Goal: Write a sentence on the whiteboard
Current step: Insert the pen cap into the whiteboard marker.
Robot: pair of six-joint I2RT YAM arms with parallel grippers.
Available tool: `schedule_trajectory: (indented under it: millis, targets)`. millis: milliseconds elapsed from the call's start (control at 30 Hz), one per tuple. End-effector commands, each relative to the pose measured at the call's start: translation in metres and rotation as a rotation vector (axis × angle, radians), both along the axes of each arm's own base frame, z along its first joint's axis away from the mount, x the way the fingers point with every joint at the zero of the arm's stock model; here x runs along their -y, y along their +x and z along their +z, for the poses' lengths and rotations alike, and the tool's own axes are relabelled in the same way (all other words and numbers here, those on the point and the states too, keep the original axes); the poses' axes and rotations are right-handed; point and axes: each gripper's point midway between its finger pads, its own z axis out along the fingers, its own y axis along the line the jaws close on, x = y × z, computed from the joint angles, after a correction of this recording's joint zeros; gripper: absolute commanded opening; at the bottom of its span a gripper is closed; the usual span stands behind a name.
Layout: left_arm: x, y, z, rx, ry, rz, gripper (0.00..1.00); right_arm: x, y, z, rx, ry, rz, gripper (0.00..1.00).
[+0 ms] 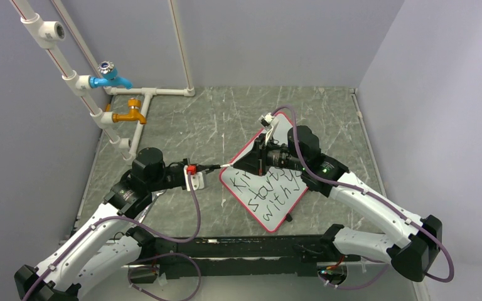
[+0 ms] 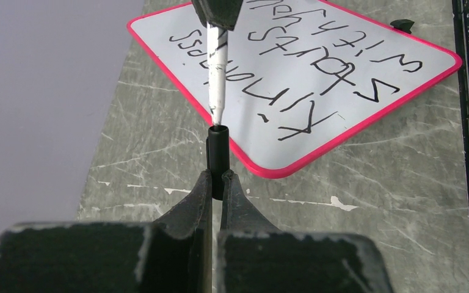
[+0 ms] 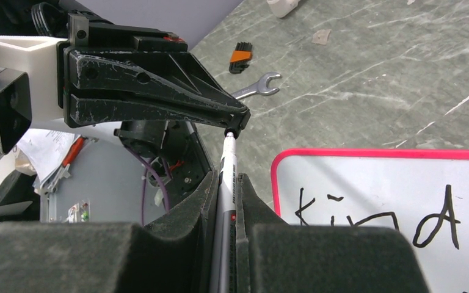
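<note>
The whiteboard (image 1: pixel 275 219) with its red rim lies diagonally on the grey table. The sentence (image 2: pixel 317 67) runs over it in black marker letters. My left gripper (image 2: pixel 218 177) is shut on a black marker cap (image 2: pixel 218 152), held just off the board's left corner. My right gripper (image 3: pixel 227 180) is shut on a white marker (image 3: pixel 227 177). The marker's tip (image 2: pixel 217 119) meets the open mouth of the cap. In the top view the left gripper (image 1: pixel 223 166) and the right gripper (image 1: pixel 260 160) face each other over the board's left corner.
White pipes with a blue tap (image 1: pixel 110 78) and a yellow tap (image 1: pixel 132 116) stand at the back left. A wrench (image 3: pixel 256 87) and a small orange-black piece (image 3: pixel 240 57) lie on the table. A small black item (image 1: pixel 287 219) sits by the board's near edge.
</note>
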Motion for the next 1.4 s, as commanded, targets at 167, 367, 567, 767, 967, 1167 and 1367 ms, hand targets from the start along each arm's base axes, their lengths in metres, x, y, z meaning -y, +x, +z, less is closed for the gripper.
schedule_trajectory:
  millis: [167, 367, 567, 767, 967, 1167, 1367]
  targets:
    - [0.003, 0.004, 0.016, 0.033, -0.052, 0.012, 0.0, -0.006, 0.001, 0.018, 0.052, 0.029, 0.004, 0.0]
    - [0.004, -0.002, 0.019, 0.047, -0.062, -0.017, 0.0, -0.01, 0.003, 0.016, 0.05, 0.016, 0.002, 0.0]
    - [0.008, -0.009, 0.018, 0.044, -0.059, -0.064, 0.0, -0.018, 0.007, 0.013, 0.054, -0.013, -0.001, 0.0]
    - [0.009, -0.012, 0.017, 0.042, -0.055, -0.085, 0.0, -0.03, 0.011, 0.011, 0.064, -0.06, 0.004, 0.0]
    - [0.01, -0.013, 0.016, 0.038, -0.058, -0.091, 0.0, -0.042, 0.015, 0.001, 0.073, -0.15, -0.001, 0.0]
    - [0.011, -0.015, 0.02, 0.013, -0.073, -0.091, 0.0, -0.053, 0.014, -0.005, 0.074, -0.177, 0.001, 0.0]
    - [0.009, -0.014, 0.025, 0.032, -0.096, -0.076, 0.0, -0.061, 0.014, -0.009, 0.049, -0.178, -0.009, 0.0]
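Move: The right hand holds the marker pointing left, its nib already at the mouth of the pen cap. The cap's middle is about 7 cm to that hand's left, level fore-and-aft and some 2 cm lower. From the left hand, the cap it grips sticks out about 2 cm to the right, and the marker's middle is about 9 cm to the right and 2 cm higher. The whiteboard's middle is roughly 8 cm ahead of the right hand, 13 cm right and 26 cm below; the wrench is about 31 cm left, level, 27 cm below. The right hand keeps its grip and, after a slow start, pushes the marker about 4.5 cm left and some 2.5 cm down, nib first into the cap, its fingers tipping down by roughly 15 degrees. The left hand keeps the cap pinched and holds nearly still against it, then near the end is pushed along about 1 cm left and 1.5 cm down, tilting around 5 degrees as the marker bears into the cap. ##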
